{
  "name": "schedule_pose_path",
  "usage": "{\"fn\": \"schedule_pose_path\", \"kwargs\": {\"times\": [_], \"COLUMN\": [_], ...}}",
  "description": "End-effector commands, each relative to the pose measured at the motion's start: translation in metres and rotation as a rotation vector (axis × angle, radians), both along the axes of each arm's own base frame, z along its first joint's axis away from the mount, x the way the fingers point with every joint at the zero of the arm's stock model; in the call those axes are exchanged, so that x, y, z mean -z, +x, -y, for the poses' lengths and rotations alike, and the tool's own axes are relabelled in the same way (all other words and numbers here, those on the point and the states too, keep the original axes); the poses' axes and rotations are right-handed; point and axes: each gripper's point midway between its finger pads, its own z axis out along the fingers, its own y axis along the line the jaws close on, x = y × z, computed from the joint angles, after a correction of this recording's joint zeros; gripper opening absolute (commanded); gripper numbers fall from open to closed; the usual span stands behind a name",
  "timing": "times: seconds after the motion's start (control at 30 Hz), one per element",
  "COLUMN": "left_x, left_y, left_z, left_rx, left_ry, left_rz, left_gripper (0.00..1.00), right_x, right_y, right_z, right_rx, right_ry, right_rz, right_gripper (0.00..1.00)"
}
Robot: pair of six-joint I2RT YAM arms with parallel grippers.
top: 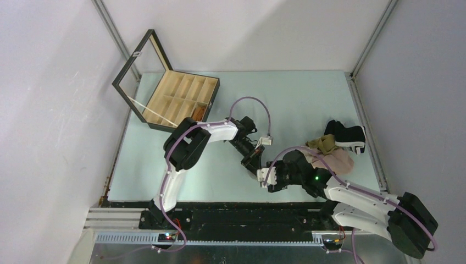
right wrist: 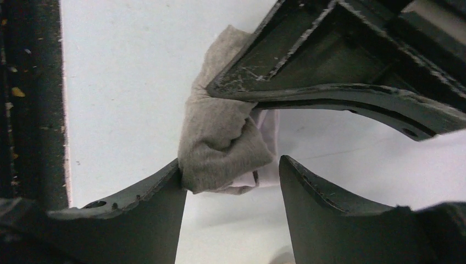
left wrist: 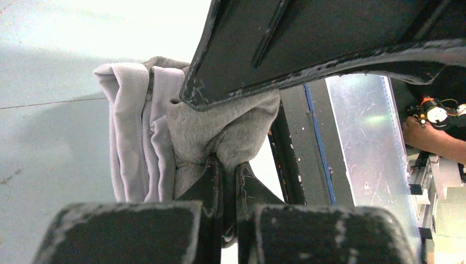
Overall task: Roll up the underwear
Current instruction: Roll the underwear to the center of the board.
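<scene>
A rolled bundle of grey underwear (left wrist: 220,129) hangs just above the table, with my left gripper (left wrist: 225,165) shut on one end of it. My right gripper (right wrist: 231,165) stands open around the same grey bundle (right wrist: 220,140). The cloth touches its left finger, and a gap shows at the right finger (right wrist: 308,187). In the top view the two grippers (top: 251,160) (top: 265,179) meet near the table's front centre, and the bundle is hidden between them. A beige (top: 321,144), a pale pink (top: 336,159) and a black white-trimmed piece (top: 347,135) lie piled at the right.
The open black-framed wooden box (top: 178,96) stands at the back left, its lid (top: 137,63) raised, with a rust-brown garment (top: 199,111) in one near compartment. The table's front edge and a black rail (top: 236,212) lie just in front of the grippers.
</scene>
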Motion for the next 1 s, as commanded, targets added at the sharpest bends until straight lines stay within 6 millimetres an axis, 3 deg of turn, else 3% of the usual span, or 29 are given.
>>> {"fn": "schedule_pose_path", "kwargs": {"times": [0.0,0.33,0.4,0.5,0.57,0.7,0.87,0.97], "left_x": [0.038,0.038,0.038,0.036,0.035,0.032,0.030,0.027], "left_y": [-0.019,-0.017,-0.016,-0.013,-0.010,-0.004,0.006,0.011], "left_z": [-0.029,-0.029,-0.030,-0.032,-0.033,-0.035,-0.031,-0.032], "left_rx": [0.002,-0.013,-0.018,-0.033,-0.051,-0.091,-0.139,-0.179], "left_ry": [0.215,0.217,0.219,0.217,0.212,0.222,0.263,0.286], "left_rz": [-0.069,-0.084,-0.087,-0.089,-0.090,-0.113,-0.123,-0.105], "left_gripper": [0.00,0.00,0.00,0.00,0.00,0.00,0.01,0.09], "right_x": [-0.014,0.004,0.009,0.014,0.014,0.013,0.036,0.046], "right_y": [-0.007,-0.013,-0.010,-0.009,-0.008,-0.016,-0.044,-0.041], "right_z": [-0.023,-0.029,-0.029,-0.023,-0.016,0.008,0.034,0.044], "right_rx": [-0.174,-0.224,-0.198,-0.151,-0.083,0.083,0.236,0.284], "right_ry": [0.061,0.030,0.014,-0.033,-0.054,-0.080,-0.152,-0.187], "right_rz": [-0.029,-0.084,-0.095,-0.152,-0.228,-0.489,-0.835,-0.888], "right_gripper": [0.64,0.60,0.51,0.20,0.11,0.03,0.00,0.00]}}
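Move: The folded grey underwear lies between the hands, its left end already pinched by the left hand: its middle is about 2 cm to the right of that hand, 1 cm ahead and 1 cm below. From the open right hand it lies roughly 3 cm to the left, 1 cm ahead and 3 cm down. Off to the right hand's right are the pink cloth, about 22 cm over and 6 cm ahead, and the olive cloth, some 19 cm over and 13 cm ahead. The right fingers shut on the loose right end of the grey underwear and pinch it, having first sunk about 2 cm with a smaller shift left and back to straddle it. As they grip, the hand eases back to the right and tips some 30 degrees, its fingertips swinging back towards the base. The left hand keeps its pinch nearly in place, turning only about 10 degrees. ##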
